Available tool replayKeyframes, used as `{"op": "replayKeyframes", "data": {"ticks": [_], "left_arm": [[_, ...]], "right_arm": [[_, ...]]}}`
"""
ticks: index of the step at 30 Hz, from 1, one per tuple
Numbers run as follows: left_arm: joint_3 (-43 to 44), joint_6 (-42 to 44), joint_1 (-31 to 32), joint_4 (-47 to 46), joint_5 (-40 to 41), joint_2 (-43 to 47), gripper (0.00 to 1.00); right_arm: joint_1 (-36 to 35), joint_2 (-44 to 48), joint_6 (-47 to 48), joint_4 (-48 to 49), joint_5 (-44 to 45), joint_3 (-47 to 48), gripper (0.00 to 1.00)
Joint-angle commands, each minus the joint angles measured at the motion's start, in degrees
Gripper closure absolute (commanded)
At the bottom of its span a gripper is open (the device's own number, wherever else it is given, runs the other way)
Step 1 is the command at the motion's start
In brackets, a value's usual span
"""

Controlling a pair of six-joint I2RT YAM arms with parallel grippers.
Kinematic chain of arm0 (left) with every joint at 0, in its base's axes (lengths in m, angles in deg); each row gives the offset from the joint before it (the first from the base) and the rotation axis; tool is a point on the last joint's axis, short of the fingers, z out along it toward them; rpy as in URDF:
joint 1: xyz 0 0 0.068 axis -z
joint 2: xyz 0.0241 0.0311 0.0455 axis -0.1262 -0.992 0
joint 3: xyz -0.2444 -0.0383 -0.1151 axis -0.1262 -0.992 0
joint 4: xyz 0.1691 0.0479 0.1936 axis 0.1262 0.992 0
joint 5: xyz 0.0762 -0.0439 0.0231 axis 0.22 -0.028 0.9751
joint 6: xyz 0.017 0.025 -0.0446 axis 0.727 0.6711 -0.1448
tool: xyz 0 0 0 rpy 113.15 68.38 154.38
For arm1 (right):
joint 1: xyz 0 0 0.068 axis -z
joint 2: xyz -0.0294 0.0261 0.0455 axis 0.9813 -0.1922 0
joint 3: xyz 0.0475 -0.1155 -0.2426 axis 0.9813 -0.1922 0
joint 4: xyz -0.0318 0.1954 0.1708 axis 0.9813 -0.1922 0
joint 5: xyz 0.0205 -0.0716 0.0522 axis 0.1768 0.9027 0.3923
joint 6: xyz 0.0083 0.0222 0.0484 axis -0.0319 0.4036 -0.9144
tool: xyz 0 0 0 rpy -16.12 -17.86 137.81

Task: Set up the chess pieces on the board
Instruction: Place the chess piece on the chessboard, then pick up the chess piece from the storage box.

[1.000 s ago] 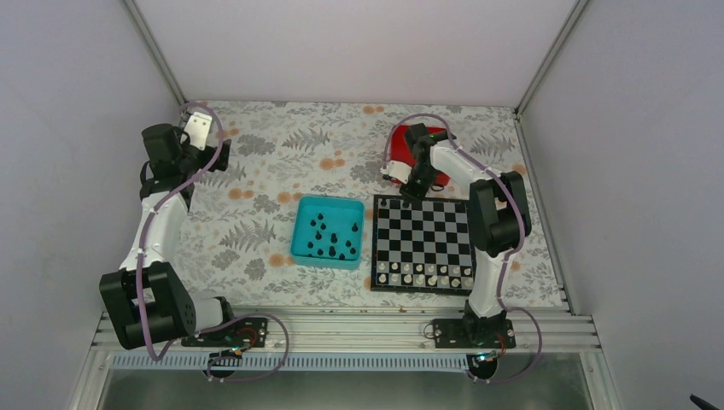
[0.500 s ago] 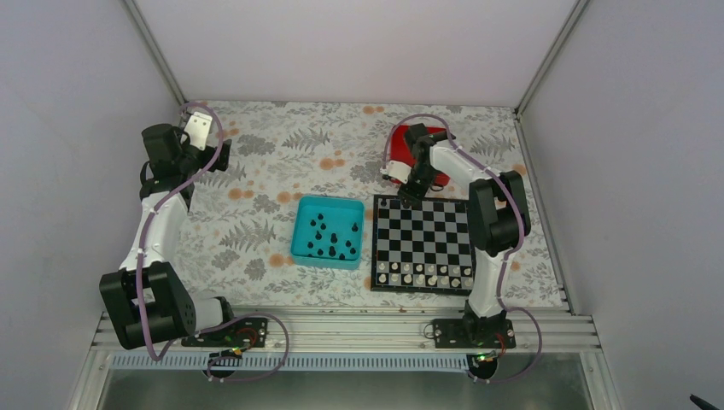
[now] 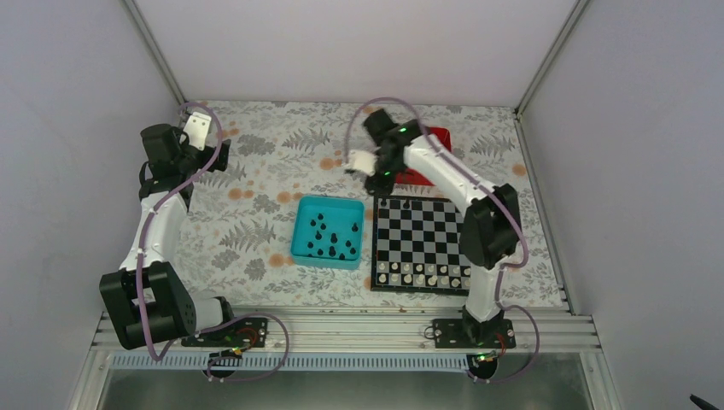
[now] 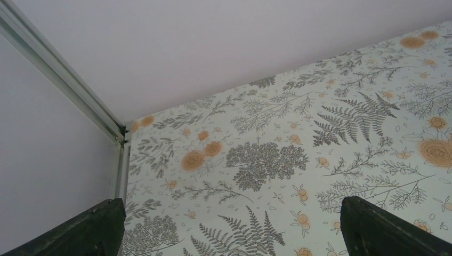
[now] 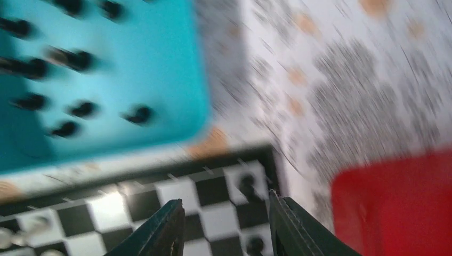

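Note:
The board (image 3: 423,224) lies right of centre, with pale pieces along its near row. Several black chess pieces (image 3: 329,237) lie in the teal tray (image 3: 300,243). My right gripper (image 3: 376,178) hovers over the board's far left corner. In the blurred right wrist view it (image 5: 225,205) is open with nothing between its fingers. Two black pieces (image 5: 247,184) stand on board (image 5: 133,205) squares below it, near the corner. My left gripper (image 4: 230,213) is wide open and empty over the floral cloth at the far left.
The red tray (image 3: 435,141) sits behind the board, partly hidden by the right arm, and shows at the right edge (image 5: 394,202) of the right wrist view. Grey walls and metal rails (image 4: 64,85) bound the table. The teal tray (image 5: 106,80) fills that view's upper left.
My right gripper has opened and swung up and to the left, over the board's far left corner. The left arm has not moved.

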Motion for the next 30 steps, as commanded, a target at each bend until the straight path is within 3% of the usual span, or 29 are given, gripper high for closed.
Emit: {"op": "replayKeyframes", "data": {"ticks": [1, 9, 15, 30], "left_arm": [[0.50, -0.13, -0.45, 0.06, -0.83, 0.68, 0.00], [0.14, -0.06, -0.68, -0.10, -0.89, 0.95, 0.00], [-0.12, -0.06, -0.90, -0.27, -1.33, 1.07, 0.00], [-0.30, -0.01, -1.38, -0.23, -2.16, 1.03, 0.00]], "right_arm": [[-11.63, -0.20, -2.09, -3.19, 2.12, 2.89, 0.58], [-18.84, -7.38, -2.28, -5.18, 6.90, 6.78, 0.59], [-18.95, -10.52, -3.54, -5.27, 12.02, 4.86, 0.59], [-19.00, -14.48, -2.56, -5.59, 13.22, 3.95, 0.59]]}}
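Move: The knight in the blue tray's forward right corner lies about 9 cm left of the right hand, 8 cm back and 10 cm below. The queen stands some 6 cm to the left of the knight and 3 cm nearer the base; a pawn about 5 cm back of the knight and 2 cm left. The corner piece on the board is almost directly under the hand, 9 cm down. From the left hand the knight is roughly 31 cm right, 15 cm back and 20 cm below. Fingers half open, the empty right hand swings left and back some 13 cm, then sinks 7 towards the knight. ##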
